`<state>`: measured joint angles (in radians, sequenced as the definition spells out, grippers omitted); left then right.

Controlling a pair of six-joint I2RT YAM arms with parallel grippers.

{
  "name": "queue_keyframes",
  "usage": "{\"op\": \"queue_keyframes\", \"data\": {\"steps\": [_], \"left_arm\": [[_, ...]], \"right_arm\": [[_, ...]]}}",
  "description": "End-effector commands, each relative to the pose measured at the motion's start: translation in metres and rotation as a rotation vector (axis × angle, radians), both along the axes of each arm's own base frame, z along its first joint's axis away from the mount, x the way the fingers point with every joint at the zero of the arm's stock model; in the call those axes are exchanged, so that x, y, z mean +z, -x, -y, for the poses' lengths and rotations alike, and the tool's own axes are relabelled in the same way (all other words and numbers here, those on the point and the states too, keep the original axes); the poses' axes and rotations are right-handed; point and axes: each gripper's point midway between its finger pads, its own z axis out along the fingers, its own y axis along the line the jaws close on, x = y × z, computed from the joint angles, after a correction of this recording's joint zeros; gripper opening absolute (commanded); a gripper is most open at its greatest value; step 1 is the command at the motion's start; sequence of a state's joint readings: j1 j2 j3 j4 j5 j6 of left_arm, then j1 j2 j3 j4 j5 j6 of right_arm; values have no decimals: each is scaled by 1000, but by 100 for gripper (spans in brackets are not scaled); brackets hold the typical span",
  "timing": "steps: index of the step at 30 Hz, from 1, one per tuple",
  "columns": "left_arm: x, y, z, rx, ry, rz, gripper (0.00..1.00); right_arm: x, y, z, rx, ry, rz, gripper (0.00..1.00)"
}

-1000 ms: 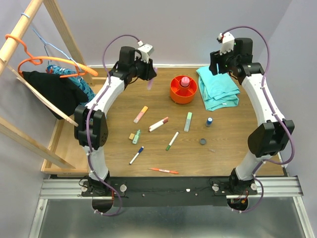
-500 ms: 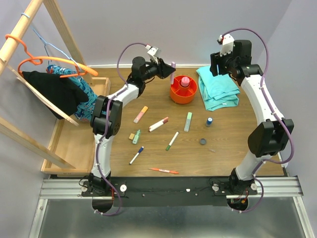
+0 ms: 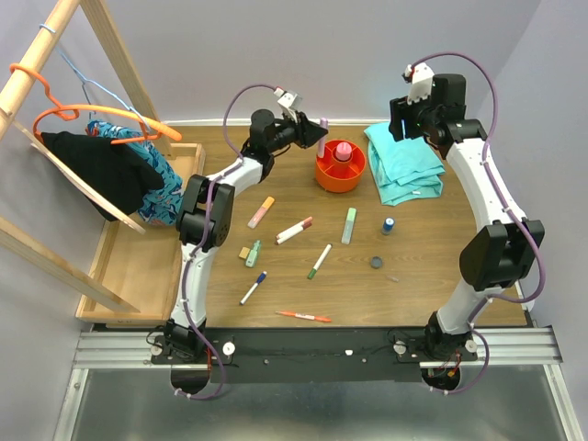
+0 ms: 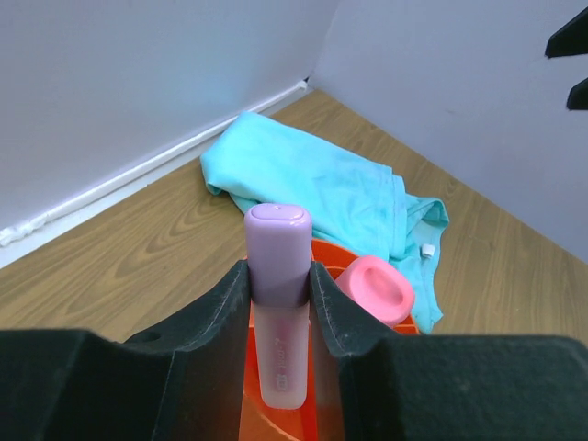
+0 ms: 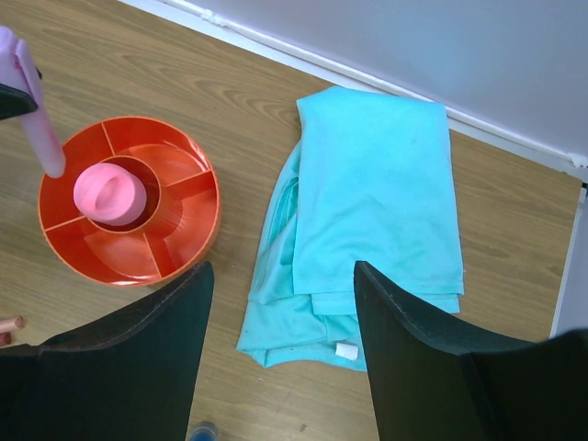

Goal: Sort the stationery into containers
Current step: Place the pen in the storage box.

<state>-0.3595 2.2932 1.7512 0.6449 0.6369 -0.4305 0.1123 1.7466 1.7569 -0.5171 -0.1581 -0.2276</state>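
Note:
My left gripper is shut on a pale purple highlighter, held upright with its lower end over the left edge of the orange tub. A pink glue bottle stands in the tub's central cup. My right gripper hangs open and empty above the teal cloth. On the table lie a pink highlighter, a red-capped marker, a green highlighter, a blue-capped bottle, a dark disc and a tan eraser.
A teal cloth lies right of the tub. A wooden tray and a rack with hangers and clothing stand at the left. Nearer the front lie a green-capped marker, a blue pen and an orange pen.
The left arm has swung right from the table's back left to the tub's left edge, carrying the purple highlighter. The right arm has not moved.

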Motion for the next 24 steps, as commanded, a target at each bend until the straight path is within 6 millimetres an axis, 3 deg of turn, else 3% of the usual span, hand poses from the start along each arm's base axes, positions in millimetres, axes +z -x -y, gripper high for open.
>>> {"op": "queue_keyframes", "data": {"steps": [1, 5, 9, 12, 13, 15, 16, 18, 19, 20, 21, 22, 23, 24], "left_arm": [[-5, -9, 10, 15, -15, 34, 21], [-10, -8, 11, 15, -24, 28, 22], [-14, -3, 5, 28, -24, 6, 42], [-2, 4, 2, 32, -20, 8, 49], [12, 8, 0, 33, -19, 29, 50], [14, 13, -3, 35, -33, 12, 55], [27, 18, -6, 36, -37, 35, 57], [26, 25, -12, 33, -60, 10, 59], [47, 33, -18, 40, -57, 34, 59], [51, 37, -25, 48, -77, 44, 59], [33, 46, -32, 52, -122, -18, 59], [57, 59, -41, 60, -136, 16, 61], [54, 65, -50, 69, -208, 58, 61], [26, 78, -62, 70, -292, -40, 62]], "right_arm": [[-8, -5, -1, -7, -7, -10, 70], [-15, -1, -2, -2, -11, -28, 70], [-17, 1, -3, 5, -14, -31, 70], [-15, 1, -4, 9, -17, -25, 71], [-14, 1, -5, 16, -18, -24, 71], [-14, 1, -6, 24, -20, -22, 71], [-14, 2, -8, 32, -23, -22, 71], [-14, 2, -8, 39, -22, -19, 71], [-13, 2, -9, 39, -24, -15, 71], [-12, 3, -9, 43, -26, -14, 71], [-11, 3, -9, 45, -28, -9, 71], [-8, 5, -11, 55, -32, -4, 71], [-10, 6, -11, 57, -31, -6, 71], [-10, 6, -11, 56, -32, -7, 71]]}}
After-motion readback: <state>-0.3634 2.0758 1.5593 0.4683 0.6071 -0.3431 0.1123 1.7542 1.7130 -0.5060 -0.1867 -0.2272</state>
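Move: The left hand already holds the purple pen upright; the middle of the orange storage box lies about 5 cm to its right, 3 cm back towards the base and some 13 cm below, its left-hand compartment almost under the pen. The pink bottle stands in the box's centre cup, also 5 cm right and 3 cm back, around 9 cm below; the turquoise towel lies some 24 cm right, 1 cm back and 17 cm below. From the right hand, the box is about 16 cm left, 1 cm ahead and 19 cm below. The left hand sinks about 3 cm with the pen still pinched, down into the left-hand compartment beside the pink bottle, and its fingers part while it is low, letting go of the pen there. Fingers now about half open, it then draws back some 4 cm towards the base, swinging a little left and rising about 4 cm, clear of the pen and away from the box, the wrist hardly turning. ##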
